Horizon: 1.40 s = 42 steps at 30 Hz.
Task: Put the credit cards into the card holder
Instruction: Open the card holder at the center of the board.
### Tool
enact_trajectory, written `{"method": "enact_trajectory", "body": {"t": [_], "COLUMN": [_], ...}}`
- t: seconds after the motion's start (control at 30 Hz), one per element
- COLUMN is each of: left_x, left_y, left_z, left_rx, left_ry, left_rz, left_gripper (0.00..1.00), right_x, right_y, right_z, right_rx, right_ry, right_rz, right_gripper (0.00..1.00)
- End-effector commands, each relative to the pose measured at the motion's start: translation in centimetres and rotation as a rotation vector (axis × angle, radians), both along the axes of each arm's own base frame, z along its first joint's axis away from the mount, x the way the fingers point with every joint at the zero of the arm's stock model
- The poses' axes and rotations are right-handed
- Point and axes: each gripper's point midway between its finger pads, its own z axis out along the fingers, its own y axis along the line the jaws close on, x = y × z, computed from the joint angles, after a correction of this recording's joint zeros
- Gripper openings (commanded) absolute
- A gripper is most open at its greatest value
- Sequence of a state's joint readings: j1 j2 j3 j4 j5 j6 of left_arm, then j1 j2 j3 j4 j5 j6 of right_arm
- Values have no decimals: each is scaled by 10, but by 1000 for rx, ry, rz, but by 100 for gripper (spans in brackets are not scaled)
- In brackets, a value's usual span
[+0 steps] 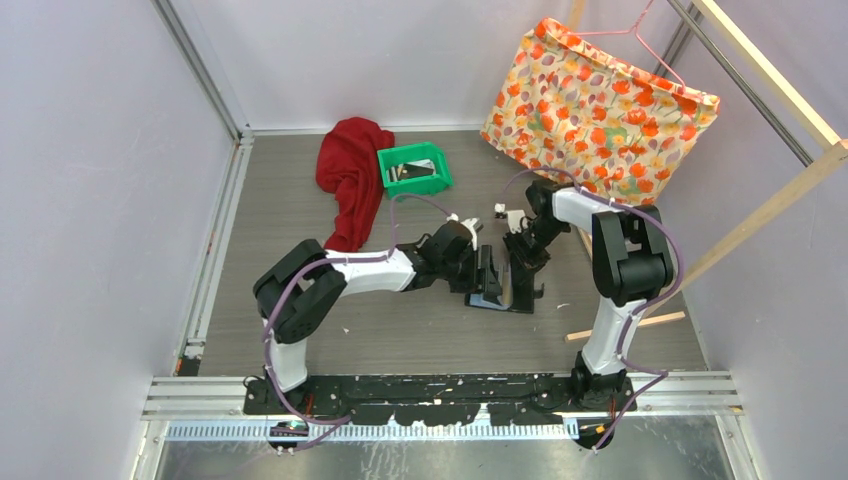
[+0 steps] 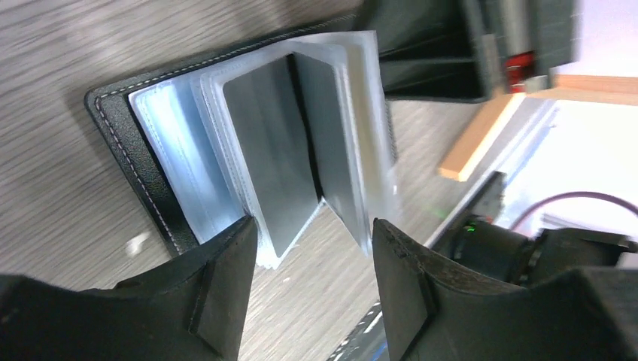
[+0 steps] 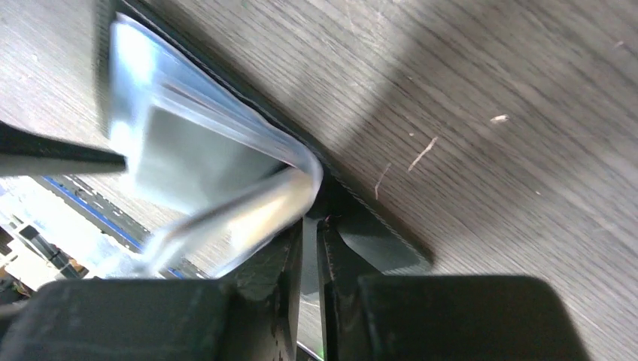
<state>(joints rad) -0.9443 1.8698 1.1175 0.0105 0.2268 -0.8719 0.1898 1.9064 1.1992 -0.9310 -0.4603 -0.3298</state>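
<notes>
The black card holder (image 1: pixel 497 287) lies opened on the table between my two grippers. In the left wrist view its clear pockets (image 2: pixel 180 150) fan upward, and grey credit cards (image 2: pixel 274 162) sit inside two of them. My left gripper (image 2: pixel 312 248) is open, its fingers straddling the near corners of the pockets without clamping them. My right gripper (image 3: pixel 311 226) has its jaws almost together, the tips just above the holder's black cover (image 3: pixel 380 252) at the spine, beside a bulging clear pocket (image 3: pixel 226 173). The holder's right half (image 1: pixel 524 283) lies flat.
A green bin (image 1: pixel 436 178) with small flat things inside stands at the back, a red cloth (image 1: pixel 350 180) beside it. A flowered bag (image 1: pixel 600 105) hangs at the back right. A wooden stick (image 1: pixel 625 325) lies right of the holder, by a slanted wooden bar (image 1: pixel 770 205).
</notes>
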Motion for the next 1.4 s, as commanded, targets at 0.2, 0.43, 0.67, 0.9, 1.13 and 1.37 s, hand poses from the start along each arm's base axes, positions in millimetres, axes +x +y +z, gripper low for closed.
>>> {"method": "enact_trajectory", "body": {"t": [0.2,0.43,0.67,0.9,1.13,1.37], "left_x": [1,11,36,54,89,117], "left_y": [-67,-86,-97,-95,-89,-95], "left_z": [63,68,58,37,35,44], "left_rx": [-408,-460,-459,-418,-418,-444], "left_ry": [-12,-8,-40,-50,-73,-82], "left_rz": [-93,-101,-50,-12,58,80], "left_gripper": [59,62,63,63,63,63], "right_x": [11,11,33,54,64,65], "right_y": [1,4,-15,-45,-53,-59], "right_z": [22,25,43,64,93,98], "right_rx": [104,136,150,111,157,180], "right_ry": [-75,-62,-153,-293,-407,-425], "right_rz": [-3,-13,-96,-183,-209,-228], "right_gripper": [24,24,35,44,46,61]}}
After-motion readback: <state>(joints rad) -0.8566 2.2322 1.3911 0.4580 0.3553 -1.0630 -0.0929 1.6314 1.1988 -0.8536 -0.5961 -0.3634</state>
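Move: The left hand, half open, straddles the card holder's upright plastic leaves, whose middle is about 2 cm to its right and 2 cm below; the holder's middle is roughly level ahead, 3 cm right and 5 cm below. The closing strap lies some 12 cm to its right, 1 cm back and 5 cm down. From the nearly shut right hand, low over the right cover, the holder's middle is about 3 cm back, 4 cm left and 1 cm below. With a finger still against the leaves, the left hand first sweeps about 9 cm right and 4 cm up towards the right cover while its fingers tilt some 20 degrees nearer level, then carries on forward about 9 cm, sinking some 3 cm and keeping its opening. The right hand barely shifts on the right cover at first, then comes free and lifts about 8 cm, drawing some 6 cm right and nearly as far forward as its fingers open and swing outward. ##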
